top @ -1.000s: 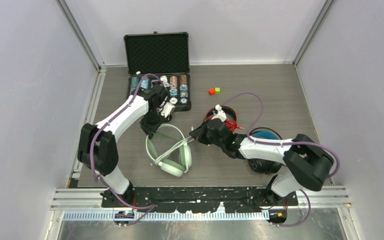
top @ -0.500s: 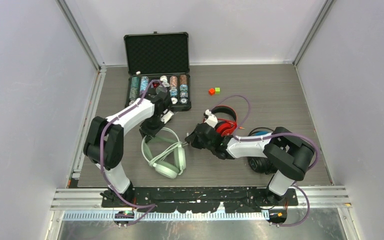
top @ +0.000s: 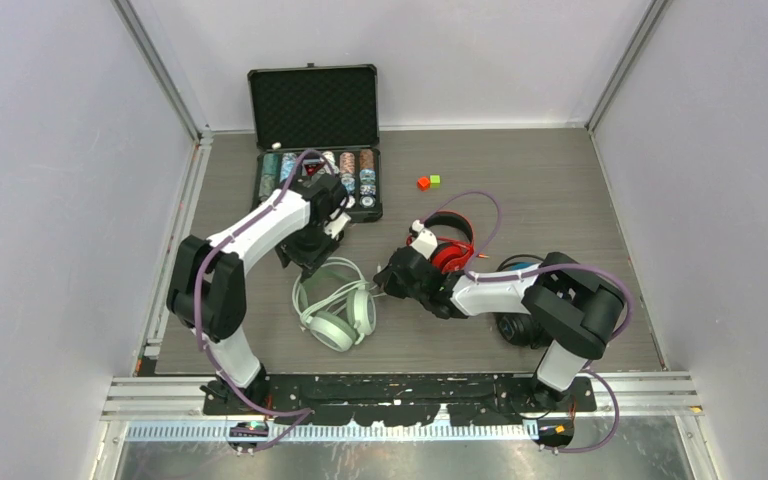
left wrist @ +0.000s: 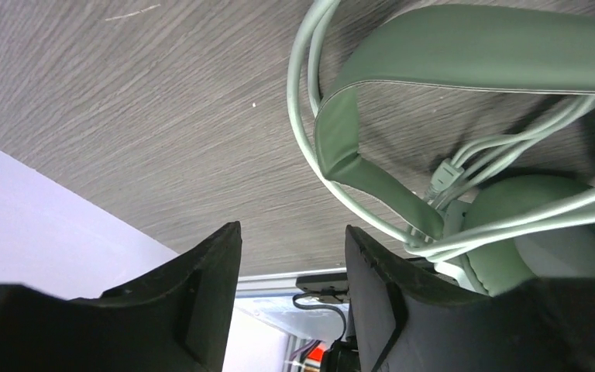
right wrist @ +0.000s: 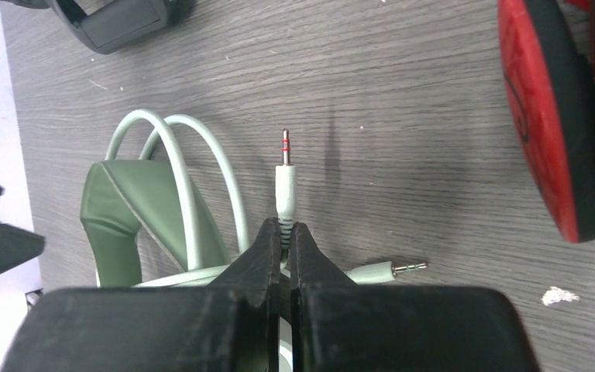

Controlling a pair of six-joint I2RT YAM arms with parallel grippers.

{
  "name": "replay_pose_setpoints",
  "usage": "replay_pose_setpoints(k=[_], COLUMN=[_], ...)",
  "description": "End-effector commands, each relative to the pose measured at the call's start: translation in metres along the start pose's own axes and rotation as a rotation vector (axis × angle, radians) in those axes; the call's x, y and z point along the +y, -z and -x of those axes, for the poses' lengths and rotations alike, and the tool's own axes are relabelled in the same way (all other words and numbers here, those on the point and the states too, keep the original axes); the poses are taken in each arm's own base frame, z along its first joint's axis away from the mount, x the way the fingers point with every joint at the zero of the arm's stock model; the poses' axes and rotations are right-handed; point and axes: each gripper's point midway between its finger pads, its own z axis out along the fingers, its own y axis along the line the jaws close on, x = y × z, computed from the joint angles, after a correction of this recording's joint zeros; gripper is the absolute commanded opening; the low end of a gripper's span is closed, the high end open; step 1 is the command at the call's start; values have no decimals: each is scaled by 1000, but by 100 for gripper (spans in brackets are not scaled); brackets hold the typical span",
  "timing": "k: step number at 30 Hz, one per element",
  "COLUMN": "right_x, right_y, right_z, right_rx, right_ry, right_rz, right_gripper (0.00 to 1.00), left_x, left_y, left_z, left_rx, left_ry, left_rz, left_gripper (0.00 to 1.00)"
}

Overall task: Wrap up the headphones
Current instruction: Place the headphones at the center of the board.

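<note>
The pale mint-green headphones (top: pixel 338 312) lie on the table between my two arms, their thin cable looped around the headband (left wrist: pixel 472 54). My left gripper (top: pixel 310 256) hovers at the headband's far-left side, open (left wrist: pixel 293 242) with nothing between its fingers. My right gripper (top: pixel 392 279) is shut (right wrist: pixel 285 226) on the cable just behind one jack plug (right wrist: pixel 284 182). A second plug (right wrist: pixel 391 270) lies on the table beside it. The red headphones (top: pixel 448 246) sit just right of the right gripper, ear cup (right wrist: pixel 550 116) close by. The black headphones (top: pixel 520 325) lie partly under the right arm.
An open black case (top: pixel 315 110) of poker chips stands at the back left, just beyond the left arm. A small red cube (top: pixel 423 183) and a green cube (top: pixel 435 179) lie behind the red headphones. Grey walls enclose the table.
My left gripper has opened and let go of the mint-green headphones. My right gripper has moved left toward them with the cable end, and the headphones have shifted and turned a little.
</note>
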Motion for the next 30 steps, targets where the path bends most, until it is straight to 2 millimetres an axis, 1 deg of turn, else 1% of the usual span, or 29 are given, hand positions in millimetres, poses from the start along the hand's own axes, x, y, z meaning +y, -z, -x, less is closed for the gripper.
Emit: replay_pose_setpoints(k=[1,2,4,7,10,12,14,16,18,21,23,26,28,30], right_x=[11,11,11,11,11,11,10,9,7,7,7,6,8,13], right_y=[-5,-5,-4,-4,-4,-3,-2,1,4,8,9,12,16,22], right_z=[16,16,18,20,21,21,22,24,26,29,30,31,34,39], right_rx=[-64,-65,-71,-79,-79,-80,-86,-94,-102,-109,-109,-110,-112,-115], right_ry=[-19,-19,-20,-21,-20,-28,-35,-37,-36,-34,-34,-40,-43,-48], right_rz=[8,8,6,2,-8,-7,-10,-12,-16,-23,-27,-36,-34,-31], right_gripper=[5,5,5,6,9,9,9,9,9,10,13,21,27,32], left_x=[-1,-3,-13,-43,-70,-81,-89,-97,-107,-117,-120,-122,-123,-122], left_y=[34,39,51,68,69,62,48,37,28,13,2,-6,-8,-4], left_z=[5,9,23,50,64,74,79,81,83,82,78,72,69,67], left_rx=[-91,-116,-194,-336,-393,-418,-414,-400,-396,-376,-356,-330,-324,-326], left_ry=[61,77,106,127,110,125,157,174,172,167,168,163,161,158], left_rz=[-37,-50,-120,-278,-361,-392,-418,-441,-462,-458,-439,-430,-426,-423], left_gripper=[54,53,52,48,42,36,28,26,26,25,25,24,24,24])
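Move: From the left gripper, the middle of the pale green headphones lies about 9 cm to the right, 7 cm back and some 6 cm below. The open chip case sits about 21 cm ahead of this hand and 5 cm right. From the right gripper, still pinching a plug of their cable, the green headphones' middle is about 10 cm left, 3 cm back and slightly lower; the red headphones are some 11 cm ahead and 16 cm right. Lift the left gripper about 4 cm and swing it some 13 cm right over the green headband, tipping about 30 degrees so the fingertips point down to the right; then sink about 8 cm to the headband's right end by the cable wraps, half closing the fingers. Hold the right gripper nearly still, open its fingers to let go of the plug, and ease just over a centimetre right. ##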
